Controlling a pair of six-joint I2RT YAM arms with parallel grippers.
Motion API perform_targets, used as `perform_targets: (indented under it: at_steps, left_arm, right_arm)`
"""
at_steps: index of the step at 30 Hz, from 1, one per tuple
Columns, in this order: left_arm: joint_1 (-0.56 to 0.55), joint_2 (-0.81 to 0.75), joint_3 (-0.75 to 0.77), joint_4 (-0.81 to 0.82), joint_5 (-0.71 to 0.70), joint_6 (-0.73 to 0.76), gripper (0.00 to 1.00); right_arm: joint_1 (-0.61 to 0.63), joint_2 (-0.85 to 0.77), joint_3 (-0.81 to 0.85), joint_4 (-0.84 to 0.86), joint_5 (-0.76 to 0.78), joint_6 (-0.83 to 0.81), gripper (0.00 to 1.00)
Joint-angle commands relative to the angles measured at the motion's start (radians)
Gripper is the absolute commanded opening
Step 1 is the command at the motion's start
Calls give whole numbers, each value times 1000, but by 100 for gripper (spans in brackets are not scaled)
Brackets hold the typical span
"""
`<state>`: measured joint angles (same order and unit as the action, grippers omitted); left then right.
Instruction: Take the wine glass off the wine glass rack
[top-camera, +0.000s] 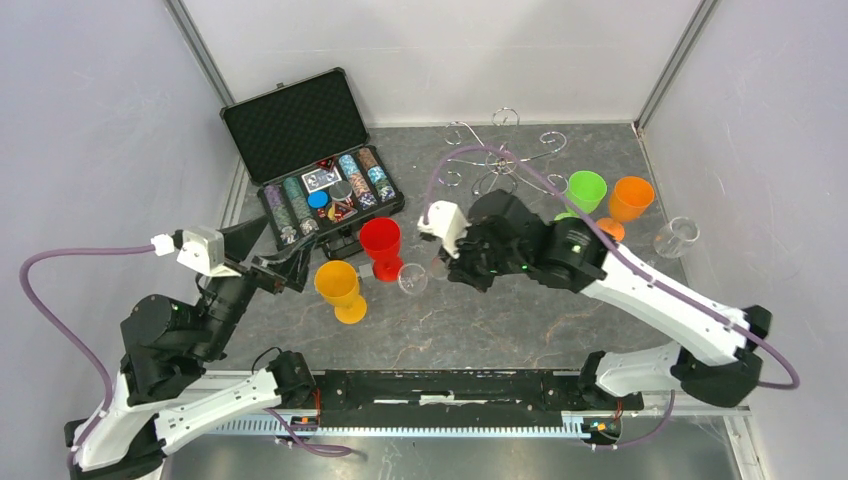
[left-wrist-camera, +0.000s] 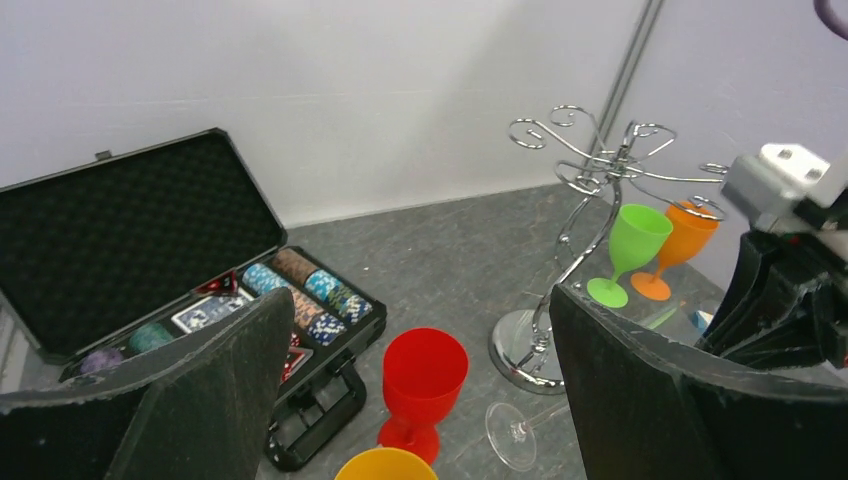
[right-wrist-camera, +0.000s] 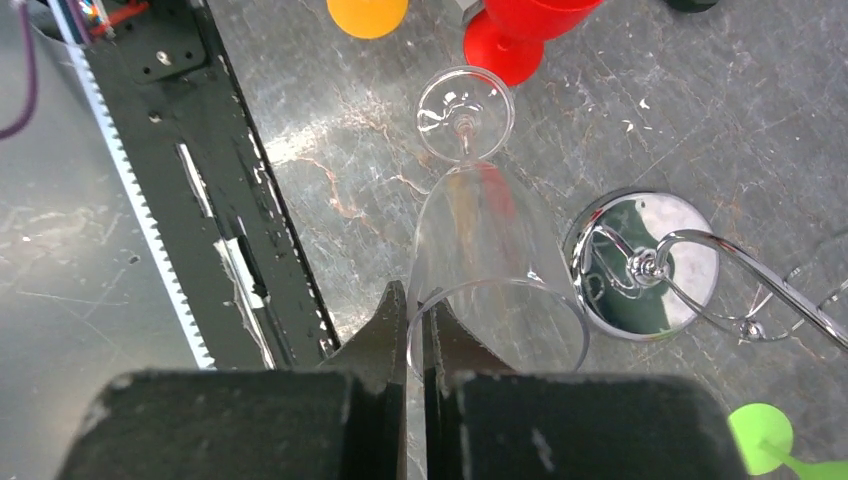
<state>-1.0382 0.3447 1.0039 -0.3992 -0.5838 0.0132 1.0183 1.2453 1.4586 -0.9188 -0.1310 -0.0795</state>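
My right gripper is shut on the rim of the clear wine glass, one finger inside the bowl and one outside. The glass lies tilted on its side, right beside the rack. Its round foot points toward the red cup, low over the table. The chrome wine glass rack stands behind my right arm, and its mirror base shows beside the bowl. No glass hangs on the hooks that show. My left gripper is open and holds nothing, facing the cups.
A red cup and a yellow cup stand just left of the glass's foot. An open poker chip case sits at the back left. Green and orange cups and a clear tumbler stand at the right.
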Motion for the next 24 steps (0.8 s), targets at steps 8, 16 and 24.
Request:
perform_targets:
  at_steps: [8, 16, 24]
  left_arm:
    - [0, -70, 32, -89, -85, -61, 100]
    - [0, -71, 93, -190, -94, -103, 100]
    - [0, -104, 70, -189, -71, -98, 100]
  right_arm:
    - [170, 243, 159, -37, 233, -6, 0]
    - [207, 362, 236, -101, 235, -13, 0]
    - [209, 431, 277, -142, 235, -17, 9]
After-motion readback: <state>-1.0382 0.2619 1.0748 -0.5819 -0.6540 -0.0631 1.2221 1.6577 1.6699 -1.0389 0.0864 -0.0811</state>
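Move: Some 14 cm to the right hand's left, 3 cm ahead and 25 below lies the bare table patch for the clear wine glass it holds by the rim. The red glass stands 5 cm farther left of that patch and 9 beyond it, the yellow glass 14 cm left of it and level; the rack's foot is 3 cm right of the hand, 17 ahead. From the left hand the patch lies 23 cm right, 3 ahead, 40 below. Lowering the clear wine glass foot-first towards the table beside the red and yellow glasses, the right hand sinks about 8 cm and goes 6 cm left, the leftward part dying out so that it ends nearly straight down. Its fingers tip some 20 degrees further down, still pinching the rim. The empty, open left hand eases about 4 cm left, away from the glasses. ##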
